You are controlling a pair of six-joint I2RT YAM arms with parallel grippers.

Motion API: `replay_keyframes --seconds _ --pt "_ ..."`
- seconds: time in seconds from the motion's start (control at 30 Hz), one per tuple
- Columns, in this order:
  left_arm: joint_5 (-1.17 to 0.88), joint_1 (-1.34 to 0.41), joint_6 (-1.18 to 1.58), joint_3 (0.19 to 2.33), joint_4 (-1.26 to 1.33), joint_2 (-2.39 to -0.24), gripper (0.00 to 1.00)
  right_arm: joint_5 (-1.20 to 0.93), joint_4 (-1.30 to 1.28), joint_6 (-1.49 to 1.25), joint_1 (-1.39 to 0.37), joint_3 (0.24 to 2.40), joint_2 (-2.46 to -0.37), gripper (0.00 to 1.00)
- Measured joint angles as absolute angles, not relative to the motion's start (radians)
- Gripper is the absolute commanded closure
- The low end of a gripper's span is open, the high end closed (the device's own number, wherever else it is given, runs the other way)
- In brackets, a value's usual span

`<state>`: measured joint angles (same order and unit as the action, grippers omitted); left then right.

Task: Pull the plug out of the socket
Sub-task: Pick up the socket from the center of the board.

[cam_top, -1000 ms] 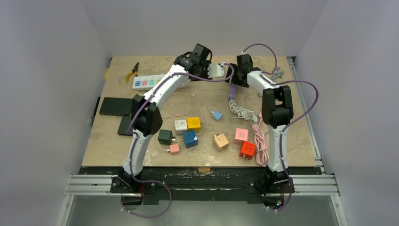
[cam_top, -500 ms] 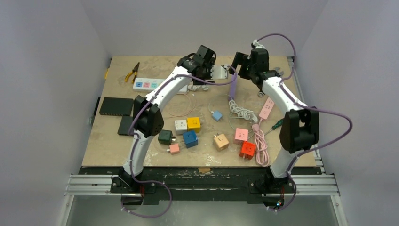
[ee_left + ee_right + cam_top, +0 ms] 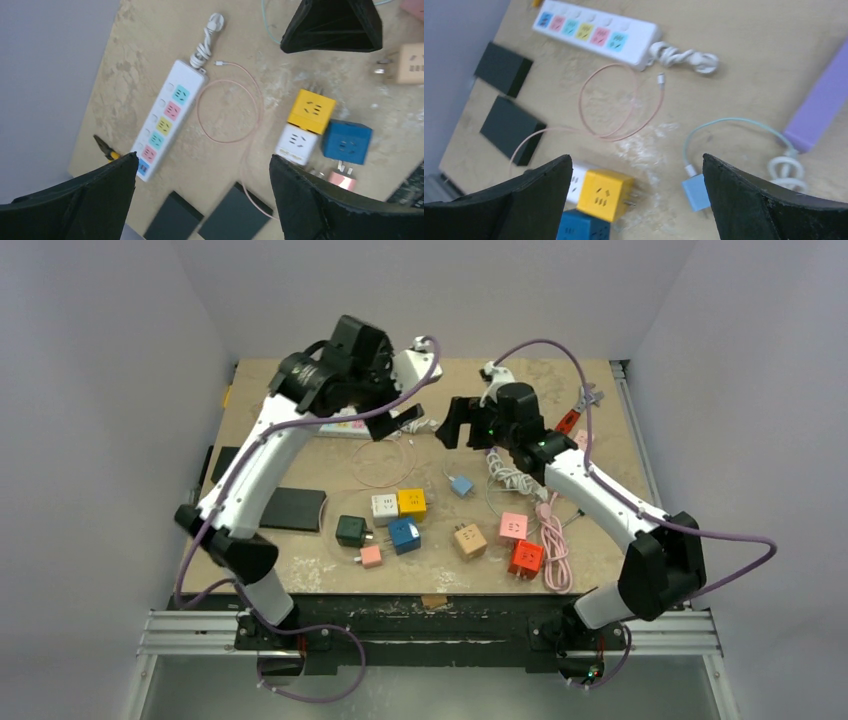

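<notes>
The white power strip (image 3: 162,120) with coloured sockets lies at the far left of the table. Its white plug (image 3: 216,21) on a coiled cord rests loose on the wood, also visible as the plug (image 3: 706,62) in the right wrist view. It lies apart from the purple socket strip (image 3: 819,105). My left gripper (image 3: 202,160) hangs open high above the table with nothing between its fingers. Beside it my right gripper (image 3: 636,159) is open and empty too. From above, the left gripper (image 3: 392,410) and right gripper (image 3: 462,432) face each other over the table's far middle.
Socket cubes lie mid-table: yellow (image 3: 411,502), white (image 3: 384,506), blue (image 3: 404,534), dark green (image 3: 351,530), tan (image 3: 469,540), pink (image 3: 512,527), red (image 3: 525,557). A blue charger (image 3: 460,485), pink cables (image 3: 552,540), black boxes (image 3: 290,508) and pliers (image 3: 107,150) are also there.
Both grippers have opened wide and risen from the far middle. The left arm swung up and to the left. The right arm pulled back toward the table's middle.
</notes>
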<state>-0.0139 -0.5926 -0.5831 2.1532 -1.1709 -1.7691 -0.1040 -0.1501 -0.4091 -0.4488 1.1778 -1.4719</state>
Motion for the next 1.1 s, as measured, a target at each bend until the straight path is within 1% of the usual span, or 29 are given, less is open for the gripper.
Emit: replay_keyframes --seconds 0.07,0.13,0.23,0.3,0.37,0.43,0.57,0.63,0.87,1.1 --pt "-0.047 -0.579 -0.524 2.097 -1.202 -1.676 0.0 -0.137 -0.149 -0.412 -0.501 1.169 -1.457 0.01" --pt "-0.091 -0.548 -0.461 2.033 -1.229 -1.597 0.0 -0.221 -0.062 -0.48 -0.488 1.095 -1.413 0.01" --pt "-0.131 -0.488 -0.398 1.958 -1.256 -1.538 0.0 -0.387 0.144 -0.632 -0.364 0.93 -1.373 0.01" --pt "-0.144 -0.453 -0.367 1.9 -1.259 -1.515 0.0 -0.456 0.204 -0.69 -0.302 0.887 -1.417 0.01" --pt "-0.152 -0.434 -0.342 1.839 -1.259 -1.499 0.0 -0.415 0.111 -0.632 -0.326 0.933 -1.491 0.02" --pt "-0.157 -0.431 -0.323 1.781 -1.256 -1.479 0.0 -0.355 0.025 -0.556 -0.416 0.983 -1.532 0.04" --pt "-0.177 -0.432 -0.299 1.676 -1.255 -1.428 0.0 -0.315 -0.041 -0.423 -0.591 1.021 -1.528 0.03" --pt "-0.185 -0.432 -0.297 1.64 -1.254 -1.408 0.0 -0.29 -0.061 -0.375 -0.612 1.021 -1.525 0.01" --pt "-0.215 -0.432 -0.3 1.585 -1.26 -1.393 0.0 -0.121 -0.132 -0.166 -0.703 1.021 -1.573 0.01" --pt "-0.226 -0.432 -0.318 1.583 -1.262 -1.39 0.0 -0.058 -0.183 0.003 -0.762 1.06 -1.662 0.01"
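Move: The yellow socket lies about 5 cm back and 11 cm left of the right hand, some 17 cm below. The white socket sits against it, 6 cm farther left; the dark-blue socket is 7 cm nearer the robot than the yellow one. The light-blue charger is almost straight beneath the right hand. From the left hand, the yellow socket is roughly 4 cm back, 5 cm right and 27 cm down. Open right hand sinks 14 cm, back and left towards the yellow socket; open left hand withdraws 12 cm, lowering leftward. ##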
